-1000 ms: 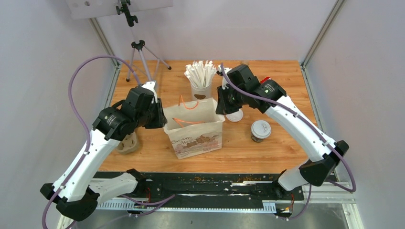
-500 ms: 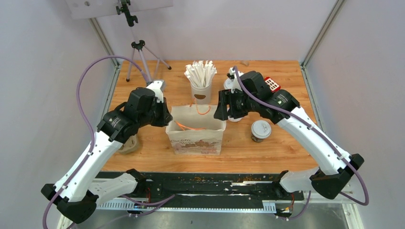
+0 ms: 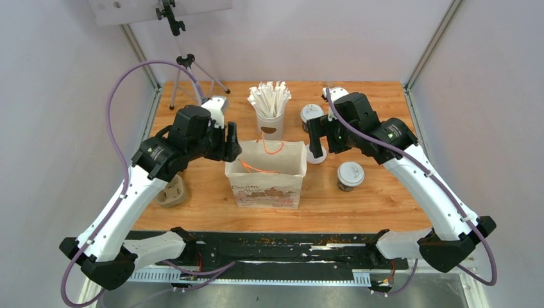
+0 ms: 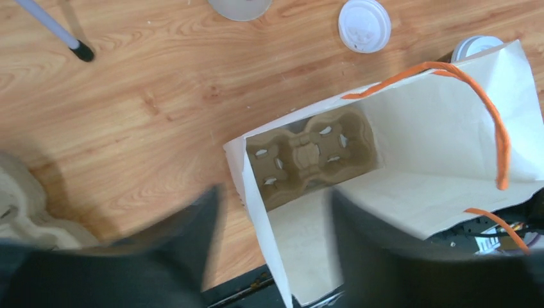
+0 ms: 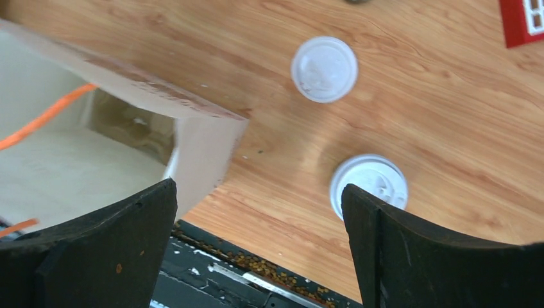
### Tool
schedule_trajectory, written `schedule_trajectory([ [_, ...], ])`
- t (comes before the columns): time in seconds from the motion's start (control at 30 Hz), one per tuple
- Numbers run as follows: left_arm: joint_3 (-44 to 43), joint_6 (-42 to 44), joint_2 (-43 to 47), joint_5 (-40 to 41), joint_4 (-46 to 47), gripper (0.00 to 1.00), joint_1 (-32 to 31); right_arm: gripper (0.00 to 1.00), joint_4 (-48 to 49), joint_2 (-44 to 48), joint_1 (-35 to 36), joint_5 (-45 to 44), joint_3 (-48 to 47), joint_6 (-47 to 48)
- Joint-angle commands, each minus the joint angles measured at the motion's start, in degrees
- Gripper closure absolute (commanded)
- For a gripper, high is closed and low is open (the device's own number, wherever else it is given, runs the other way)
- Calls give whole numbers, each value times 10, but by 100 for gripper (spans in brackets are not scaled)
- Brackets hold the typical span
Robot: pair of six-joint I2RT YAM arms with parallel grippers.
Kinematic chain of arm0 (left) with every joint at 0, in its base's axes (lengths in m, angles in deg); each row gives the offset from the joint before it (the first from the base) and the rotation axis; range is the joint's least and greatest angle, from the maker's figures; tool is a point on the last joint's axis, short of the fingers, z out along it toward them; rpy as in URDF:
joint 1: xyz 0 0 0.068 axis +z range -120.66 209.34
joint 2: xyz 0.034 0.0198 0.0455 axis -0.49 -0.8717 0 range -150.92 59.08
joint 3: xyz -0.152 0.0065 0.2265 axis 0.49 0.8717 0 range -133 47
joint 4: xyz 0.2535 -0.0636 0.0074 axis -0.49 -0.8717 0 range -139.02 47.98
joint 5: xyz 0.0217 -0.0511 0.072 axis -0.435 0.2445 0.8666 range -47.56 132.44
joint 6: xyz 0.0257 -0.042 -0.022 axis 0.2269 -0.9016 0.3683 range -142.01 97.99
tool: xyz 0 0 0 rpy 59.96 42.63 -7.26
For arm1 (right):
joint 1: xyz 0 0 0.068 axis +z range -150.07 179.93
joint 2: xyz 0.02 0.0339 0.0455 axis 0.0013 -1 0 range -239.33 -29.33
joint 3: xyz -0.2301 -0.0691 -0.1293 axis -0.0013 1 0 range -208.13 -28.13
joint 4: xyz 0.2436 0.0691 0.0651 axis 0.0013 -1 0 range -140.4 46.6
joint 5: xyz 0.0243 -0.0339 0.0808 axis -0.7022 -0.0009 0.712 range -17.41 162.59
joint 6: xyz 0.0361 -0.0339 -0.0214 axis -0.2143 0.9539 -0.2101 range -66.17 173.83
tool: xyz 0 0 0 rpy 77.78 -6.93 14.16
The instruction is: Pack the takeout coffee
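The takeout coffee stands outside the bag: a brown, white-lidded cup (image 3: 350,174) (image 5: 369,186) on the right, a second cup (image 3: 312,114) (image 4: 364,24) behind, and a third white lid (image 3: 315,154) (image 5: 324,68) by the bag's right wall. The white paper bag (image 3: 266,189) (image 4: 436,128) stands upright and open, with a pulp carrier (image 4: 308,154) on its floor. My left gripper (image 3: 231,137) (image 4: 274,192) is open and straddles the bag's left rim. My right gripper (image 3: 315,138) (image 5: 258,186) hangs wide open just right of the bag, holding nothing.
A white cup of paper-wrapped sticks (image 3: 270,106) stands behind the bag. Another pulp carrier (image 3: 172,192) lies at the table's left edge, under my left arm. A tripod (image 3: 186,70) stands at the back left. A red block (image 5: 523,19) lies far right.
Both grippers have opened and let go of the bag's rims. The bag, tilted before, now stands square. The right gripper has drawn back to the right.
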Motion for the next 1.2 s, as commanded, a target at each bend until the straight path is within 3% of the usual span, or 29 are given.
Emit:
schedule_trajectory([
  [0.0, -56, 5, -5, 22, -32, 7, -3, 0, 9, 19, -48, -41, 31, 21],
  [0.07, -63, 1, -2, 29, -42, 0, -2, 2, 15, 22, -76, -38, 53, 20],
  [0.27, -76, -3, 26, 62, -69, 0, -2, 2, 61, 30, -159, -18, 153, 33],
  [0.43, -106, 15, 32, 160, -144, 0, -2, 0, 102, 21, -200, -12, 227, 49],
  [0.6, -81, 6, 49, 195, -166, 0, -1, 1, 153, 45, -231, 13, 290, 42],
  [0.9, -48, -16, 34, 135, -160, 0, -1, 1, 221, 95, -235, 34, 377, 46],
  [1.17, -33, -10, 54, 115, -128, 0, -1, 1, 228, 116, -236, 33, 390, 63],
])
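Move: My open right hand is going for the lidded coffee cup nearest me: about 12 cm to its right, roughly 1 cm back and some 24 cm below. From this hand the loose lid is about 9 cm ahead and level sideways, the far cup 20 cm ahead and 2 cm left, the paper bag 16 cm left and 3 cm back. From my left hand the bag's middle is 11 cm right, 2 cm back, and that near cup about 39 cm right, 1 cm ahead. I swing my right hand down some 16 cm and about 12 cm to the right, away from the bag and onto the near cup, turning it about 20 degrees clockwise and tipping it more downward, fingers kept wide, easing off just over the lid. Meanwhile my left hand spreads its fingers fully at the bag's left rim, lifts a little, draws about 7 cm left and slightly back clear of the bag, then sinks again. ##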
